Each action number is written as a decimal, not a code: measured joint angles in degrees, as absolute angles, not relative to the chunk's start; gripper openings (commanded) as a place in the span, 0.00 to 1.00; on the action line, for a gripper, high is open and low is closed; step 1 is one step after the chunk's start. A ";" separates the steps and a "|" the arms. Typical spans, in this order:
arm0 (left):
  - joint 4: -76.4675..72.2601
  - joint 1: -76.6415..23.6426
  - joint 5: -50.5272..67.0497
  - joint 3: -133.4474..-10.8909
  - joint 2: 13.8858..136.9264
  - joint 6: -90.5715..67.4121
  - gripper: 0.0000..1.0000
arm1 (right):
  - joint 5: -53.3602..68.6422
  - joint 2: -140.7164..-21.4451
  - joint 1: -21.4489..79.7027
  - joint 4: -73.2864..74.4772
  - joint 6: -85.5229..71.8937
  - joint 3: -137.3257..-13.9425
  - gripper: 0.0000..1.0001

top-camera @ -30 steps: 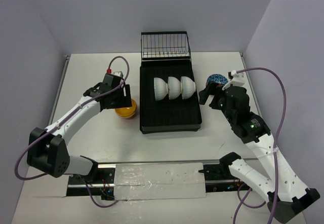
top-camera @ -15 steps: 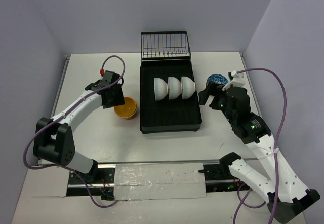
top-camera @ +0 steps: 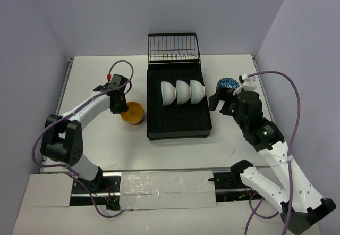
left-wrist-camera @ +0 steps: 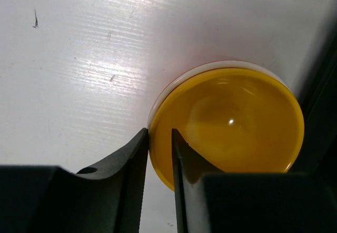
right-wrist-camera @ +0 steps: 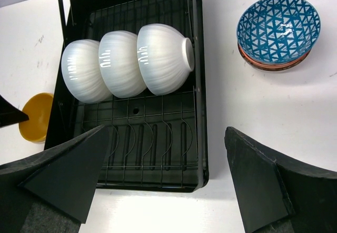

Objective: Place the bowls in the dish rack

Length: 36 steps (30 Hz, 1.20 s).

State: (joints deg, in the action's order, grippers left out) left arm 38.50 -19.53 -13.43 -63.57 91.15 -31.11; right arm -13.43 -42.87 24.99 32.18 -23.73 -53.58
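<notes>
The yellow bowl [top-camera: 132,112] [left-wrist-camera: 231,127] stands on the table just left of the dish rack [top-camera: 178,126]. My left gripper [top-camera: 121,107] [left-wrist-camera: 159,133] is closing on its left rim, one finger outside the wall and one inside. Three white bowls [top-camera: 183,92] [right-wrist-camera: 126,64] stand on edge in a row in the dish rack [right-wrist-camera: 152,159]. A blue patterned bowl [top-camera: 227,83] [right-wrist-camera: 278,27] sits on the table right of the rack, with red rims of others under it. My right gripper [top-camera: 220,101] [right-wrist-camera: 166,130] hovers wide open near it, holding nothing.
The raised wire basket [top-camera: 173,48] closes off the rack's far end. Purple walls rise close along the left, back and right of the white table [top-camera: 95,139]. The rack's near half holds bare wire dividers [right-wrist-camera: 147,138].
My left arm swung down and in toward the yellow bowl, and its jaws narrowed from wide open onto the bowl's rim. The right arm and the other bowls have not moved.
</notes>
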 measured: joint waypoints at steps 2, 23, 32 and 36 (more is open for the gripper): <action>38.50 -19.51 -13.47 -63.86 91.15 -31.11 0.24 | -13.43 -42.87 24.99 32.18 -23.51 -53.58 0.98; 42.72 -19.51 -15.66 -70.11 90.39 -29.41 0.00 | -12.75 -42.22 24.99 32.18 -22.87 -53.56 0.98; 41.06 -19.51 -20.73 -82.11 85.43 -19.29 0.00 | -12.93 -41.82 24.99 32.21 -22.26 -53.56 0.98; 35.51 -19.49 -21.58 -88.60 85.76 -11.97 0.00 | -13.04 -41.15 24.99 32.21 -21.78 -53.56 0.98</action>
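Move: The yellow bowl tops a small stack just to the right of my left hand: its middle is about 5 cm to the right, 1 cm back and 2 cm below, with its left rim already between my half-open fingers. A white bowl sits under it, some 4 cm below my hand. The dish rack's middle is roughly 27 cm to the right and 5 cm ahead of my left hand. From my right hand the yellow bowl lies some 38 cm to the left, about level fore and aft, 22 cm down. Staying in place, I close my left fingers until they pinch the yellow bowl's left rim. Then I lift with gathering speed, about 21 cm up and some 9 cm forward, away from the white bowl beneath, tipping the hand about 30 degrees so my fingers point more forward, and keep the pinch throughout. ##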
